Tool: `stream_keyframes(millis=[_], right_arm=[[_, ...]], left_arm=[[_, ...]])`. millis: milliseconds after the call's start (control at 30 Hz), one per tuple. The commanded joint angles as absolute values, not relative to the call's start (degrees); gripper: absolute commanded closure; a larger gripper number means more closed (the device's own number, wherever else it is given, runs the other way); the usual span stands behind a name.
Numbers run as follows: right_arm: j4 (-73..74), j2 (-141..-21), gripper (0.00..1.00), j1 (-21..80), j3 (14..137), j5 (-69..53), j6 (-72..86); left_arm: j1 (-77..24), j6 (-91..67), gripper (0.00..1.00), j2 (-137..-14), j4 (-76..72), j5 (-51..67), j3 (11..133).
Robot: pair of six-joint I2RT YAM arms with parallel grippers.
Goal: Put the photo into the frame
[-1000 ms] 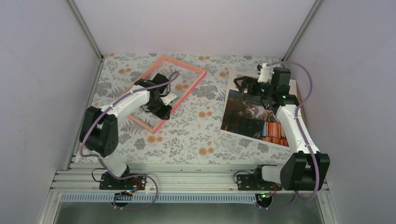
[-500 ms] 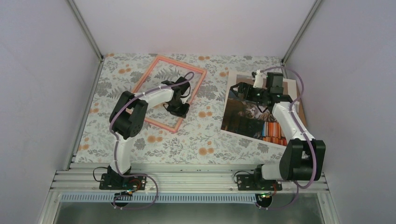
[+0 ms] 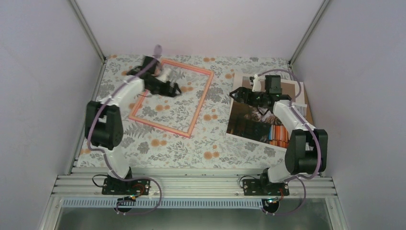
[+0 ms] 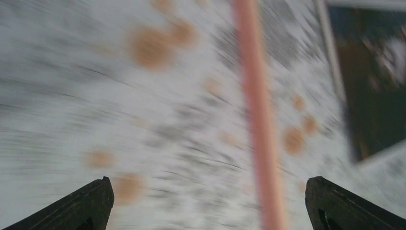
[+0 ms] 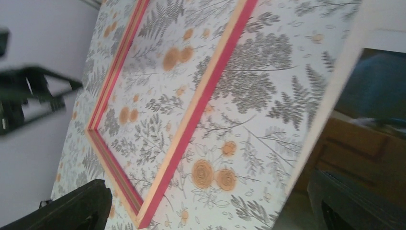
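Observation:
The pink frame (image 3: 197, 105) lies flat on the flowered tablecloth at the back left; through it the cloth shows. My left gripper (image 3: 173, 89) hovers open over the frame's middle and holds nothing. The left wrist view is blurred: a pink frame edge (image 4: 256, 120) runs between the fingers (image 4: 91, 206), and the dark photo (image 4: 373, 86) is at the upper right. The cat photo (image 3: 258, 120) lies flat at the right. My right gripper (image 3: 235, 94) stands open at its far-left corner. In the right wrist view the frame (image 5: 201, 110) lies ahead and the photo's white border (image 5: 335, 96) is on the right.
A brown board's edge (image 3: 309, 114) shows beyond the photo's right side, near the right wall. White walls close in the table on three sides. The left gripper (image 5: 33, 96) appears at the left of the right wrist view.
The left gripper has opened and let go of the frame, which now lies flat. It swung to the frame's middle. The right gripper moved left to the photo's corner.

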State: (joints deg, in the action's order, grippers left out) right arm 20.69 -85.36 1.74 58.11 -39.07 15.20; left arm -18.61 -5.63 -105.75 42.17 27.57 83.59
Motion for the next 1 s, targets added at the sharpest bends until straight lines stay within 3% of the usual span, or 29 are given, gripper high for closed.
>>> stream_keyframes(millis=[0,300,500,700,967], right_arm=[[17.2,-88.3,0.00,5.0,60.0,-41.8,15.6],[15.8,-94.9,0.00,8.5,62.9,-44.3,13.9],[16.3,-96.8,0.00,8.9,63.2,-43.8,12.8],[18.1,-95.8,0.00,8.7,64.2,-38.4,10.9],[19.4,-93.4,0.00,6.0,67.1,-33.7,9.9]], left_arm=[[-5.6,11.3,0.00,-104.8,39.4,23.7,86.8],[5.5,18.9,0.00,-121.6,41.4,24.0,99.4],[5.4,20.3,0.23,-126.8,43.8,26.5,102.0],[-3.8,20.0,0.26,-116.4,35.9,14.7,91.8],[-19.0,11.6,0.21,-115.5,36.8,18.5,92.0]])
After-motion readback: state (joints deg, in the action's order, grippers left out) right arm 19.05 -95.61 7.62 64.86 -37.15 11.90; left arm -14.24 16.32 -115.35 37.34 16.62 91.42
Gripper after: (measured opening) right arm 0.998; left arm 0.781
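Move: The frame lies flat, its left side's middle some 16 cm to the left of the left hand, 12 cm ahead and about 11 cm below; its right side is roughly 10 cm to that hand's right and 3 cm ahead. The photo's middle is about 36 cm to the left hand's right and 7 cm back. From the right hand, the frame's right side lies some 14 cm left, 4 cm ahead, the photo 12 cm right and 6 cm back, all about 15 cm below. Swinging fast to the left and forward over the frame, the left hand travels some 23 cm, drops just outside the frame's left side while its fingers narrow to about three quarters open, then sweeps back rightward about 15 cm, rising over the opening and pushing that side along on its way. The right hand, wide open, eases left about 5 cm and down towards the frame, then begins to drift back and rise. ##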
